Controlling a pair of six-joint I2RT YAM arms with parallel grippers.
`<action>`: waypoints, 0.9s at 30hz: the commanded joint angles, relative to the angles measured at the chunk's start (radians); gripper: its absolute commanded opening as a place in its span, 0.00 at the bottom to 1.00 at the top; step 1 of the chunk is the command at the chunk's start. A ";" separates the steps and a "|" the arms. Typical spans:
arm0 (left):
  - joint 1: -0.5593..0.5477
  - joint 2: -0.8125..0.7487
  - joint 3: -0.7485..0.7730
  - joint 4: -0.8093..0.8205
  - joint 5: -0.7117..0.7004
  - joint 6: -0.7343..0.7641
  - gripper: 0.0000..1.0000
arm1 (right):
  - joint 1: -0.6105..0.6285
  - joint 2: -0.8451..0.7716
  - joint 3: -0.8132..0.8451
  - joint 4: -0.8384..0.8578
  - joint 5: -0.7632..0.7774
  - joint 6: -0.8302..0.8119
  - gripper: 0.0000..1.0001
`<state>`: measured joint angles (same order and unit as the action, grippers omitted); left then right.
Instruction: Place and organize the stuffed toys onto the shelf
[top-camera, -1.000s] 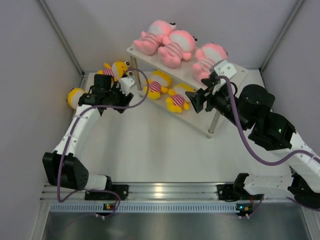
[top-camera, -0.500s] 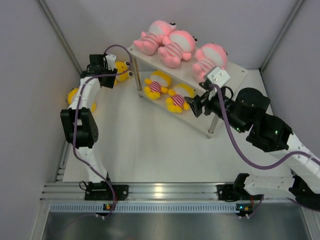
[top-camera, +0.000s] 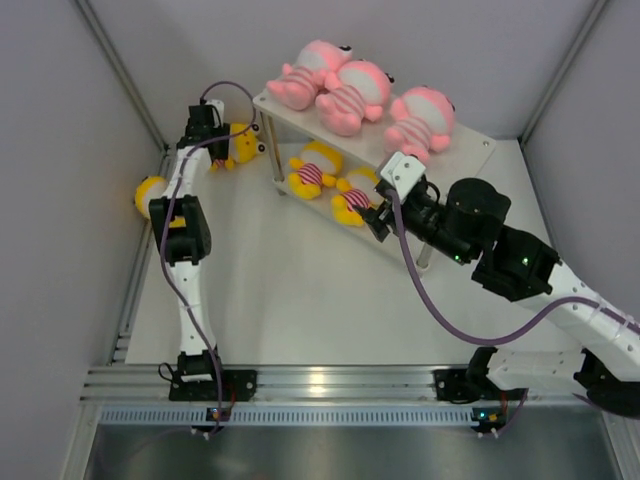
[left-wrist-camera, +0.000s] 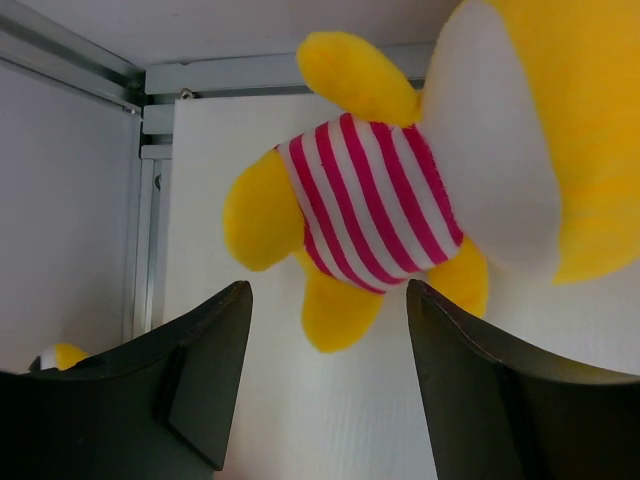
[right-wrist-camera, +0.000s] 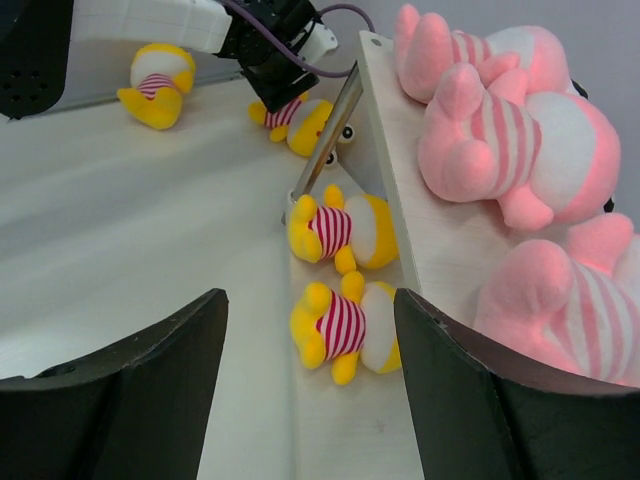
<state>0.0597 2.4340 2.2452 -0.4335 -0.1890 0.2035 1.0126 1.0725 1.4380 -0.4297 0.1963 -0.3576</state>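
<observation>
Three pink stuffed toys (top-camera: 355, 95) lie on the top tier of the white shelf (top-camera: 470, 150). Two yellow ones (top-camera: 312, 168) (top-camera: 352, 197) lie on its lower tier. Another yellow toy (top-camera: 240, 143) lies on the table by the shelf's left end. My left gripper (top-camera: 215, 148) stands open right at it; in the left wrist view its striped body (left-wrist-camera: 370, 200) sits just beyond the fingertips of that gripper (left-wrist-camera: 325, 390), with nothing between them. My right gripper (top-camera: 378, 215) is open and empty, facing the nearer yellow toy (right-wrist-camera: 345, 330) on the lower tier.
One more yellow toy (top-camera: 150, 192) lies against the left wall, partly behind the left arm. The shelf's thin metal legs (top-camera: 423, 255) stand close to the right arm. Enclosure walls close the table in on the left, back and right.
The left arm swung from the table's left-middle to the back corner, onto the yellow toy by the shelf, and its jaws widened. The right gripper moved left toward the lower tier.
</observation>
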 joint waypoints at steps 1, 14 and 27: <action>0.012 0.085 0.083 0.047 -0.036 -0.003 0.69 | 0.017 0.000 0.002 0.058 -0.009 -0.049 0.68; 0.045 0.192 0.129 0.096 0.095 -0.036 0.52 | 0.017 0.040 0.013 0.068 0.037 -0.095 0.69; 0.045 0.149 0.076 0.153 0.103 0.028 0.00 | 0.017 0.064 0.032 0.051 0.048 -0.080 0.69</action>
<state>0.0971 2.6114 2.3337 -0.3573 -0.0940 0.2111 1.0126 1.1332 1.4338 -0.4053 0.2276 -0.4423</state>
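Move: The yellow toy at the far left lies about 7 cm ahead of my left hand, 7 cm to its right and 7 cm below, its near leg almost straight under my open fingers. Another yellow toy stands some 17 cm to my left and 8 cm nearer the base, equally low; the shelf's left post is about 23 cm to my right and 5 cm back. From my right hand the toy is roughly 48 cm ahead, 42 cm left and 38 cm down. I drop my left hand quickly, about 7.5 cm, onto the near side of the far-left yellow toy, fingers still open around its near leg. Then I ease forward some 2 cm and up a centimetre while shutting the fingers almost fully, pinching that yellow leg beside the striped belly. My right hand, open and empty, drifts about 2 cm forward and a little down. ##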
